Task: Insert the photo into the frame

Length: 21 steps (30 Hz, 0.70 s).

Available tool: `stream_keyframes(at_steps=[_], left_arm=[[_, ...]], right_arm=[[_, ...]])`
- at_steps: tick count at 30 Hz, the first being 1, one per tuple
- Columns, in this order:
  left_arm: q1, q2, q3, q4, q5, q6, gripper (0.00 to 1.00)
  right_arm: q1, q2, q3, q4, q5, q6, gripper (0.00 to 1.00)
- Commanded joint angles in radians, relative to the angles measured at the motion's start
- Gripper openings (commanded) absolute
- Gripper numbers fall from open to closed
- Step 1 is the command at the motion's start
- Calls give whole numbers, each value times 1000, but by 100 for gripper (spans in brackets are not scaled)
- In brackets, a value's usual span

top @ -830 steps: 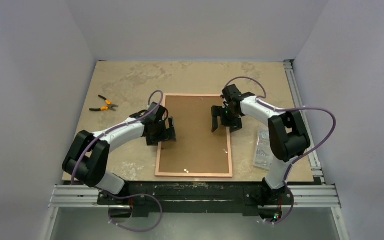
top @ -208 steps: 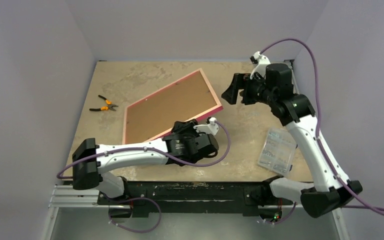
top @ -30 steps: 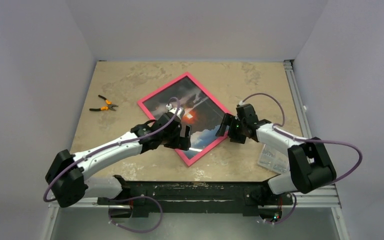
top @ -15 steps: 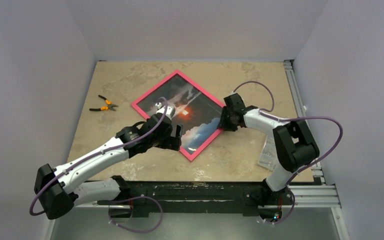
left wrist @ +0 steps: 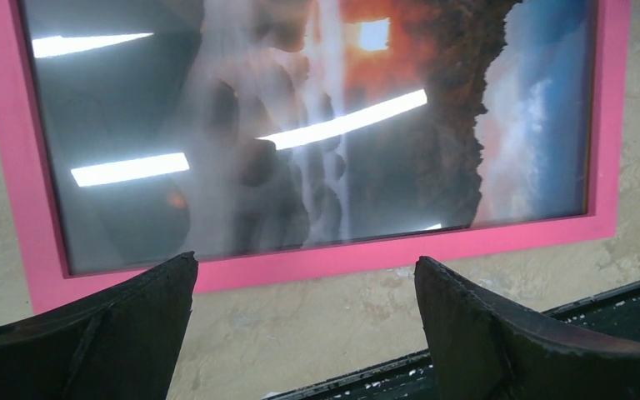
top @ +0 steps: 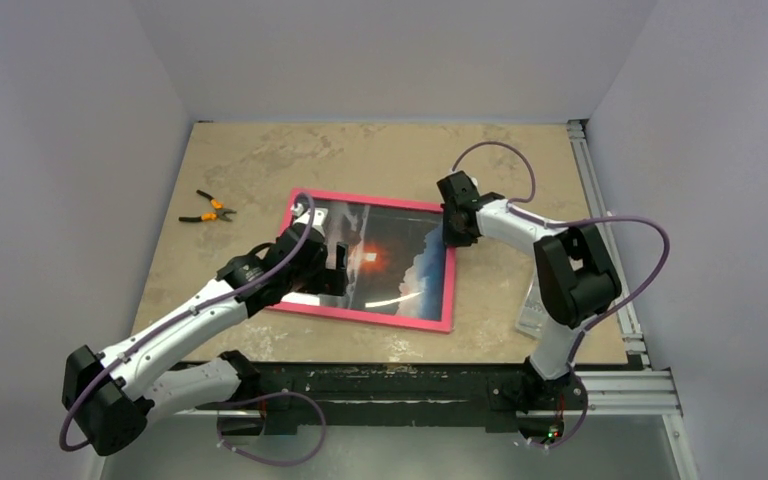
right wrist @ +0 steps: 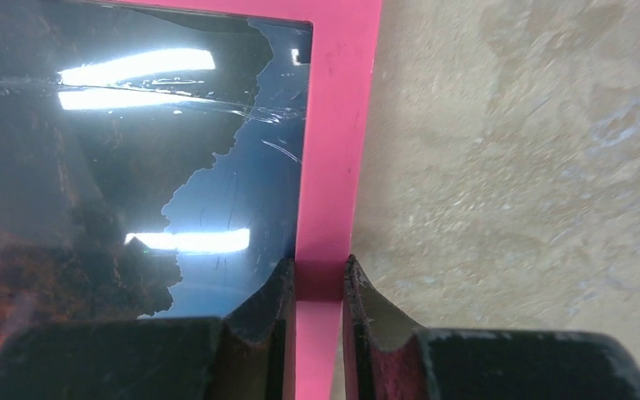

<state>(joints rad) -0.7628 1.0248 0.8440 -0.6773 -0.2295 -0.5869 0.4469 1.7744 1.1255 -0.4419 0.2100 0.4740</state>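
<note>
The frame, with its bright pink border, lies flat and face up on the table. The photo sits inside it: dark landscape, orange-red sun, blue sky at the right end. My right gripper is at the frame's far right corner. In the right wrist view its fingers pinch the pink border from both sides, beside the photo. My left gripper hovers open over the frame's near-left part. Its wrist view shows the jaws wide apart above the pink edge and the photo, touching nothing.
Orange-handled pliers lie at the table's left side. A clear plastic box lies at the right, partly behind my right arm. The black rail runs along the table's near edge, close to the frame.
The frame has swung from a diagonal lie to nearly square with the table edge. My right gripper has closed onto its right border. My left arm has risen.
</note>
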Motion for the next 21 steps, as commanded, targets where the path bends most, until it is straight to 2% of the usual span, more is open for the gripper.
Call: stream_keyframes(at_steps=[1, 2, 5, 7, 8, 10, 14, 18, 21], left_arm=[[93, -3, -50, 55, 90, 19, 100], [125, 7, -64, 63, 113, 16, 100], [236, 29, -105, 77, 178, -3, 100], [311, 37, -124, 80, 200, -16, 100], [343, 41, -126, 74, 199, -24, 100], [409, 50, -126, 60, 200, -37, 100], [529, 98, -125, 57, 222, -54, 100], [605, 170, -127, 83, 258, -56, 100], [621, 231, -125, 101, 270, -59, 100]], right_arm=[[-54, 39, 89, -122, 166, -149, 0], [-67, 43, 114, -133, 161, -153, 8], [-100, 38, 176, -166, 122, -166, 48], [-107, 18, 188, -178, 91, -168, 68], [-108, 4, 182, -180, 75, -165, 74], [-111, -37, 154, -182, 24, -149, 79], [-111, -123, 43, -158, -137, -100, 81], [-111, -190, -91, -107, -282, -48, 81], [-111, -206, -165, -58, -373, -15, 81]])
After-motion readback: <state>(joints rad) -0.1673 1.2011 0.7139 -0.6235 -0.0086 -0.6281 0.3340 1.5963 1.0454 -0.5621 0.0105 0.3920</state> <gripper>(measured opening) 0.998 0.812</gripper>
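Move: The frame's left side has its middle about 12 cm to the left of the left gripper, 8 cm ahead and 11 cm below; the near-left corner lies 14 cm to the left and 4 cm back. The right gripper is already pinching the right side, whose middle is some 5 cm back, straight in line; the far-right corner is about 9 cm ahead, and the parts box 19 cm right, 12 cm back. Swing the wide-open left gripper about 11 cm left and 8 cm down, a little forward, towards the near part of the frame's left side, turning it some 30 degrees counter-clockwise and tipping it down. With the right, drag the right side rightward, open to let go while rising, then come back and slightly left, ending open above that side. ##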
